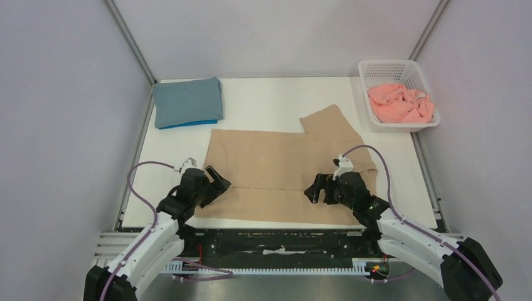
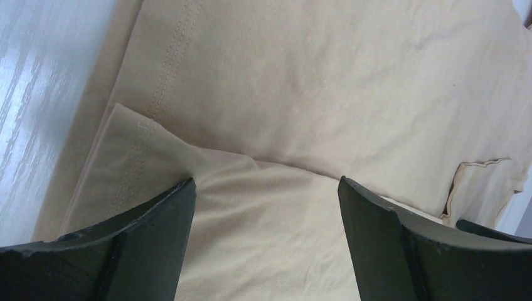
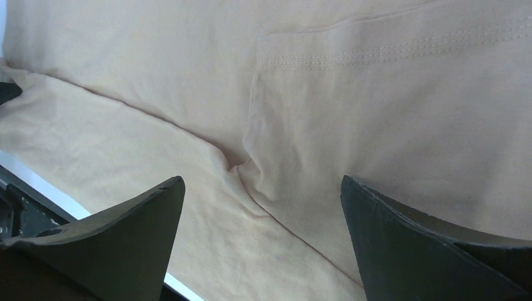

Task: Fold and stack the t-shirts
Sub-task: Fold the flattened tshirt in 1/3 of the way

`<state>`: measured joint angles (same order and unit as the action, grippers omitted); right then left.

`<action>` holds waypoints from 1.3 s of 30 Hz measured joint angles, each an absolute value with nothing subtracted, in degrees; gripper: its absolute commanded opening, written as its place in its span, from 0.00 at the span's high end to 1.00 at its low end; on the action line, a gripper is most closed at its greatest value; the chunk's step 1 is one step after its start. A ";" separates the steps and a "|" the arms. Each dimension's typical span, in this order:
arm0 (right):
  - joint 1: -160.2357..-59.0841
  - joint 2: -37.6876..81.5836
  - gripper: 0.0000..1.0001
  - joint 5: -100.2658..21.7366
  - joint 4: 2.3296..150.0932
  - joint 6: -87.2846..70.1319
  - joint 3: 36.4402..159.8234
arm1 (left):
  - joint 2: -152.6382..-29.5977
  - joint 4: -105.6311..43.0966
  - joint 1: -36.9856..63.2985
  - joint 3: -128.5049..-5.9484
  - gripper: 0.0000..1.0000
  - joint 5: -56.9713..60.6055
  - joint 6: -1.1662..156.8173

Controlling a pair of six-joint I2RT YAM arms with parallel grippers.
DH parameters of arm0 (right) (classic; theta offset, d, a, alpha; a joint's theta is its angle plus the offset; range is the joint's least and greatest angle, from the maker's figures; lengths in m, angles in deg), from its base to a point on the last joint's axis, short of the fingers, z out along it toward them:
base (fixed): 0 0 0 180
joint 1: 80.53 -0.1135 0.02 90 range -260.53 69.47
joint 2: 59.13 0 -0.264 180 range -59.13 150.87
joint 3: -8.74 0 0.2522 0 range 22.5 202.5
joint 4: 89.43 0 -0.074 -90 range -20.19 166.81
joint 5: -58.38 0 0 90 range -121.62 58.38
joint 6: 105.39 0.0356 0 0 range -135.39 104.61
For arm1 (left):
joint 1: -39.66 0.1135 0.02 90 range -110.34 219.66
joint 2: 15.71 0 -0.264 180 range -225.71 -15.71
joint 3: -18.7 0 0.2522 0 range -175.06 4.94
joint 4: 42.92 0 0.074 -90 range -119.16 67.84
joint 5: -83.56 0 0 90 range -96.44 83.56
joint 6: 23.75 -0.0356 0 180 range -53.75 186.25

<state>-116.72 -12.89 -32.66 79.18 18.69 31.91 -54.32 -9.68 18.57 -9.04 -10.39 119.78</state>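
A tan t-shirt (image 1: pixel 285 166) lies spread across the middle of the table, its near strip folded over onto the body, one sleeve sticking out at the back right. My left gripper (image 1: pixel 218 179) hovers over the shirt's left end, open, nothing between its fingers; its wrist view shows the tan t-shirt (image 2: pixel 301 113) with a hemmed folded flap below. My right gripper (image 1: pixel 317 188) is open over the fold line near the shirt's right part, with tan t-shirt (image 3: pixel 351 113) cloth below it. A slate-blue t-shirt (image 1: pixel 188 100) lies folded on a bright blue t-shirt (image 1: pixel 188 123) at the back left. A salmon-pink t-shirt (image 1: pixel 401 103) is crumpled in the basket.
The white slatted basket (image 1: pixel 376 66) stands at the back right corner. The white table (image 1: pixel 270 100) has a black rail along its near edge, close under the shirt's front fold. Metal frame posts rise at both back corners.
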 measured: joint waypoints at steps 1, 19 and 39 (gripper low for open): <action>-116.72 -13.18 0.02 -32.36 78.41 18.69 32.10 | -53.47 -8.24 18.57 -9.25 0.10 -10.45 119.78; -116.91 -20.48 0.02 -17.01 68.18 18.74 46.79 | -59.72 3.17 19.12 -29.32 0.10 -20.66 116.27; -116.11 -1.05 0.02 -5.08 85.58 3.42 53.33 | -117.47 -17.24 36.48 -58.78 0.12 -9.17 104.35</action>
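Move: The left hand, open just above the folded-over near third, has the t-shirt's far left corner about 25 cm ahead, 3 cm to its left and a couple of centimetres lower; the blue-grey stack lies some 11 cm beyond that corner and 11 cm to the left of it. For the right hand, the far sleeve is about 31 cm ahead, 7 cm right and 2 cm lower; the notch beside that sleeve is 26 cm ahead, 4 cm left, and the basket 41 cm ahead, 34 cm right. Heading for the far left corner, the left hand backs off barely a centimetre, then arcs up about 9 cm over the shirt and down again, ending some 23 cm forward and 6 cm left. The right hand climbs about 13 cm while going 12 cm forward towards the far sleeve, tipping its fingers up and turning them clockwise. Both stay open. ##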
